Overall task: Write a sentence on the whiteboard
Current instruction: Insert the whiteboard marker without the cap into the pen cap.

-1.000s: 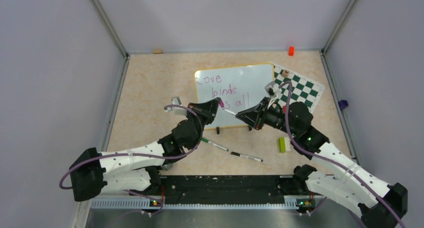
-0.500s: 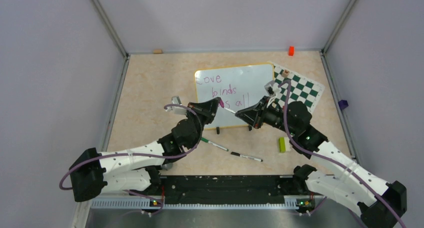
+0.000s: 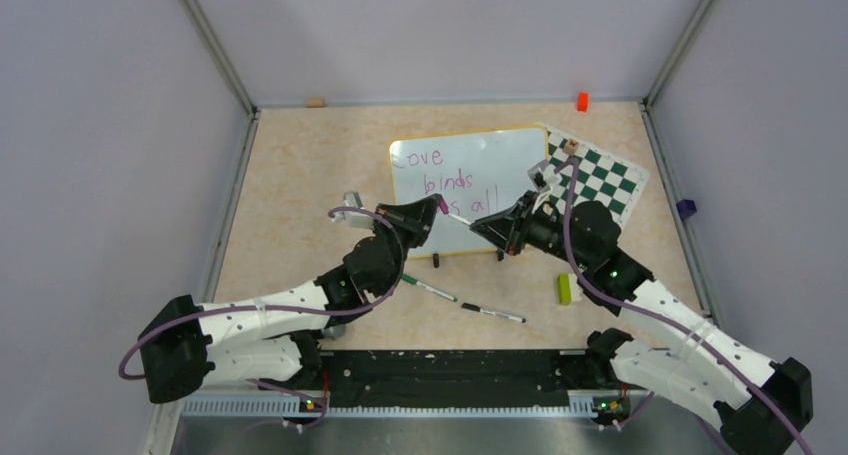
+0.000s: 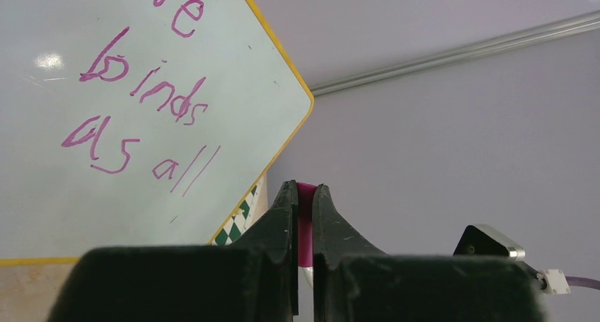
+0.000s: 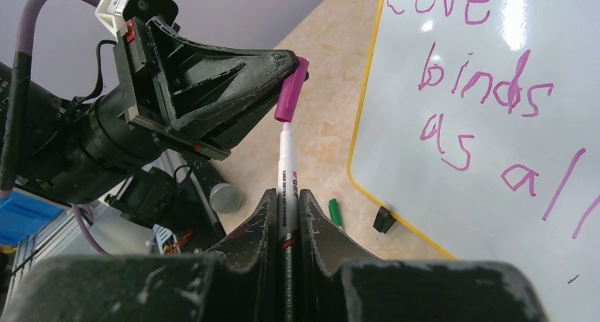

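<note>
The whiteboard [image 3: 505,150] lies at the table's middle back, with the sentence [image 3: 450,183] in purple-magenta across three lines. Over its near left corner my left gripper [image 3: 437,207] is shut on a magenta marker cap [image 3: 441,207]. My right gripper [image 3: 478,225] faces it, shut on the white marker barrel [image 3: 460,218]. In the right wrist view the barrel [image 5: 286,159] runs from my right gripper [image 5: 286,194] up into the cap [image 5: 291,88]. The left wrist view shows the cap [image 4: 306,216] pinched in my left gripper [image 4: 304,187], beside the sentence [image 4: 141,117].
A green-and-white chess mat [image 3: 605,180] lies under the board's right edge. A green-capped marker [image 3: 428,288] and a black-capped one [image 3: 492,313] lie near the front. A lime block [image 3: 566,288] sits right of them. An orange block [image 3: 582,101] and a wooden block [image 3: 316,102] sit by the back wall.
The right arm has crept slightly left and back. The left arm holds still, and cap and marker stay between the two grippers.
</note>
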{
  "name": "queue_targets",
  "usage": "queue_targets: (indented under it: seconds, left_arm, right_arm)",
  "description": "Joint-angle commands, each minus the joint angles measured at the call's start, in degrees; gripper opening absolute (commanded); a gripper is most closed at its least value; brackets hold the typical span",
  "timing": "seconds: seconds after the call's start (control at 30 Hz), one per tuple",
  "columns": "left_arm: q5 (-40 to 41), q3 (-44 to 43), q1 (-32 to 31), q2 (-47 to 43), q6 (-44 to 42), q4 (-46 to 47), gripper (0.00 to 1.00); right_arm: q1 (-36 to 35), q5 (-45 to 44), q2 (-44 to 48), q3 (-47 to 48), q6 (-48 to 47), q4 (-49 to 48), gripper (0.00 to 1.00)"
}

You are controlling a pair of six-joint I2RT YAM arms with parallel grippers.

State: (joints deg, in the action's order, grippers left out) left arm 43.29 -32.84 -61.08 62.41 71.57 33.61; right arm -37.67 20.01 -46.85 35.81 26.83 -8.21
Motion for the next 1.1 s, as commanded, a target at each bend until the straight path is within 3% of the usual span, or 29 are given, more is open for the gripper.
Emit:
queue_targets:
  seconds: [0.0,0.27,0.63,1.07]
  left_arm:
    - [-0.6,-1.8,0.3,-0.5,0.4,0.9,0.00]
    - [-1.3,-2.5,0.3,1.0,2.6,0.8,0.00]
    - [0.4,-6.4,0.3,6.5,5.6,2.2,0.00]
    - [-9.5,-13.4,0.3,15.7,7.3,10.0,0.00]
  right_arm:
    - [0.6,-0.5,-0.9,3.3,-0.1,-3.6,0.00]
    - [0.6,-2.3,-1.0,1.4,1.3,-8.5,0.00]
    - [0.6,-12.9,-1.2,-0.7,0.0,-15.7,0.00]
    - [0.5,-23.6,-4.6,-0.3,-3.3,-22.8,0.00]
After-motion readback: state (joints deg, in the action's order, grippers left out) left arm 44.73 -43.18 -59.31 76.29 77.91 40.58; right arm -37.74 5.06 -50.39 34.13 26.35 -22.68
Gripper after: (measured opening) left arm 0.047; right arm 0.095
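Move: The left fingers hold the pink cap, and the bare marker tip sits right at its mouth, about 2 cm back and 2 cm right of the left hand at its own height. From the right hand, which grips the marker, the cap is roughly 3 cm ahead and 6 cm left, level. The whiteboard's middle lies some 9 cm ahead of the right hand, 2 cm right and 25 cm below; the green marker about 14 cm back, 7 cm left, equally low. Slide the cap over the marker tip by bringing the left gripper forward and right, about 3.5 cm each way, rising a little less and rolling its left side down slightly. Carry the right gripper forward about 5 cm with it, rising and drifting slightly right, and swing it some 15 degrees clockwise as the fingertips tip up a little; keep both grips shut. ##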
